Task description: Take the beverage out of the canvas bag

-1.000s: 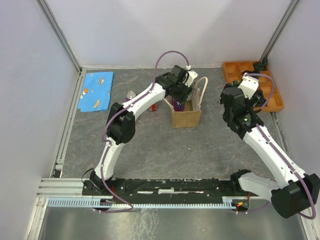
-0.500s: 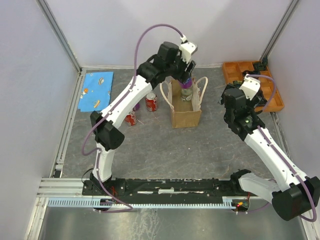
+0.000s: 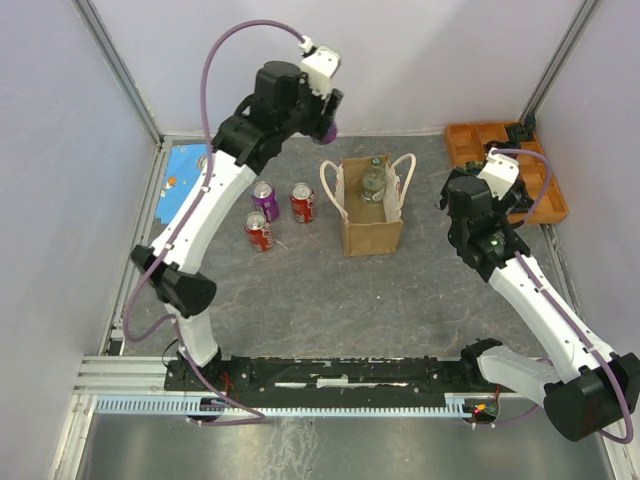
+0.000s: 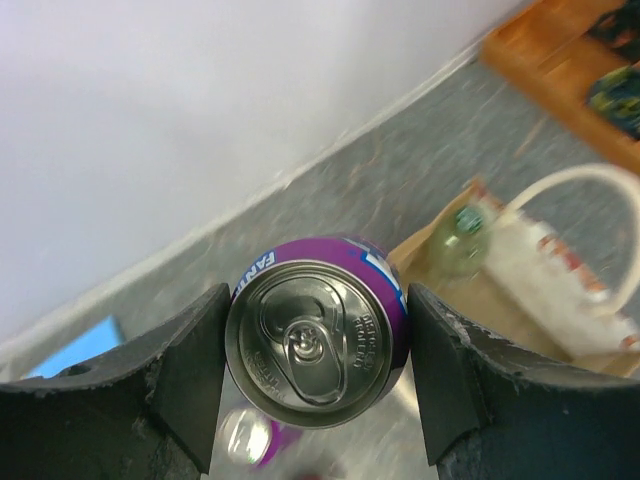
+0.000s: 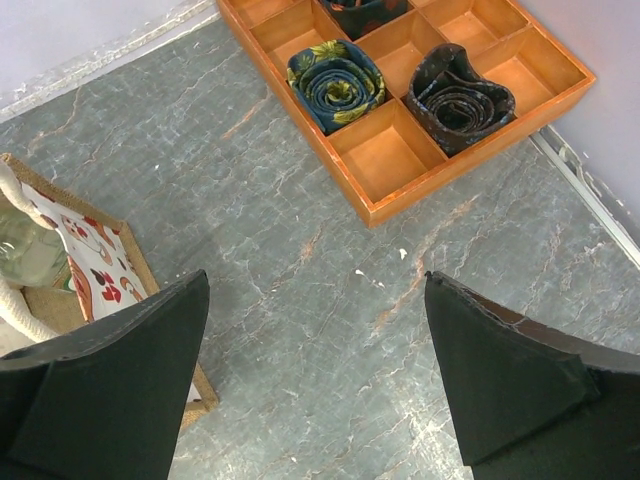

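The tan canvas bag (image 3: 371,210) with cream loop handles stands upright mid-table; a green glass bottle (image 3: 374,181) stands inside it. My left gripper (image 3: 326,125) is raised high, up and left of the bag, shut on a purple soda can (image 4: 318,343) seen from its silver top. The bag (image 4: 520,270) and bottle (image 4: 458,238) lie right of the can in the left wrist view. My right gripper (image 5: 315,385) is open and empty over bare table, right of the bag (image 5: 85,275).
A purple can (image 3: 264,199) and two red cans (image 3: 302,202) (image 3: 258,232) stand left of the bag. A blue cloth (image 3: 193,180) lies far left. An orange compartment tray (image 3: 505,170) holding rolled ties (image 5: 336,81) sits at the back right. Walls enclose the table.
My left gripper has lifted the purple can out of the bag and carried it up and to the left. The right arm has stayed still.
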Available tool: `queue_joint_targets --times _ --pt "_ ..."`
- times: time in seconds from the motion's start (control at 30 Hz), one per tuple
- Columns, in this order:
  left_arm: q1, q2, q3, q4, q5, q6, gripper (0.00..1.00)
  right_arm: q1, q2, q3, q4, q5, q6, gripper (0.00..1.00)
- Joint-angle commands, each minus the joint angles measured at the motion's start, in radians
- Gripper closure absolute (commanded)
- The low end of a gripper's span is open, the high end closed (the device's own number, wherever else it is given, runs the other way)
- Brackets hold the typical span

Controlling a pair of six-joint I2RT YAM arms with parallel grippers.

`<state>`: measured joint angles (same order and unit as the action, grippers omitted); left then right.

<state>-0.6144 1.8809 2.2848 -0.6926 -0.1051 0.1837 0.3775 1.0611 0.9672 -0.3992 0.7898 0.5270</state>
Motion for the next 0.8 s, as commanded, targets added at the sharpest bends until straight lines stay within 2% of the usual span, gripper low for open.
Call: queue_joint_targets --times 0.0,0.2,0.43,0.77 --pt "0.064 -0.216 -0.186 0.131 -0.094 0.023 0.97 -0.004 -0.004 0.012 0.035 -0.02 0.008 0.04" --pt "0.097 -0.383 -0.454 0.175 -0.116 -0.022 0.97 -0.004 0.027 0.031 0.048 -0.053 0.008 0.05" --pt "0.097 -0.475 -0.761 0.253 -0.028 -0.126 0.97 -0.005 0.049 0.053 0.056 -0.08 0.01 0.06" --pt "0.056 -0.432 -0.957 0.364 -0.013 -0.169 0.97 -0.004 0.018 0.029 0.052 -0.044 -0.002 0.06"
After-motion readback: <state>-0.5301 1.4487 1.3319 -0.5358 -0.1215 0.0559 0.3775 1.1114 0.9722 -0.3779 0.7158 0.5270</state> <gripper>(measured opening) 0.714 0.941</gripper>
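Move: My left hand holds the purple can high up; the free table spot it is bound for lies about 10 cm back, 10 cm left and 40 cm below. The cans stand some 35 cm below: far red can 2 cm back and 9 left, standing purple can 2 back and 18 left, near red can 9 back and 19 left. The canvas bag is 4 cm back, 9 right and 32 below. From my right hand, that spot lies about 42 cm left, 2 ahead and 25 below. I swing the held purple can left by about 10 cm, away from the canvas bag, then bring my left hand down and back, sinking some 18 cm in all towards the free spot beside the standing cans. My wrist tips the fingers about 20 degrees further down, and they keep their hold on the can. ##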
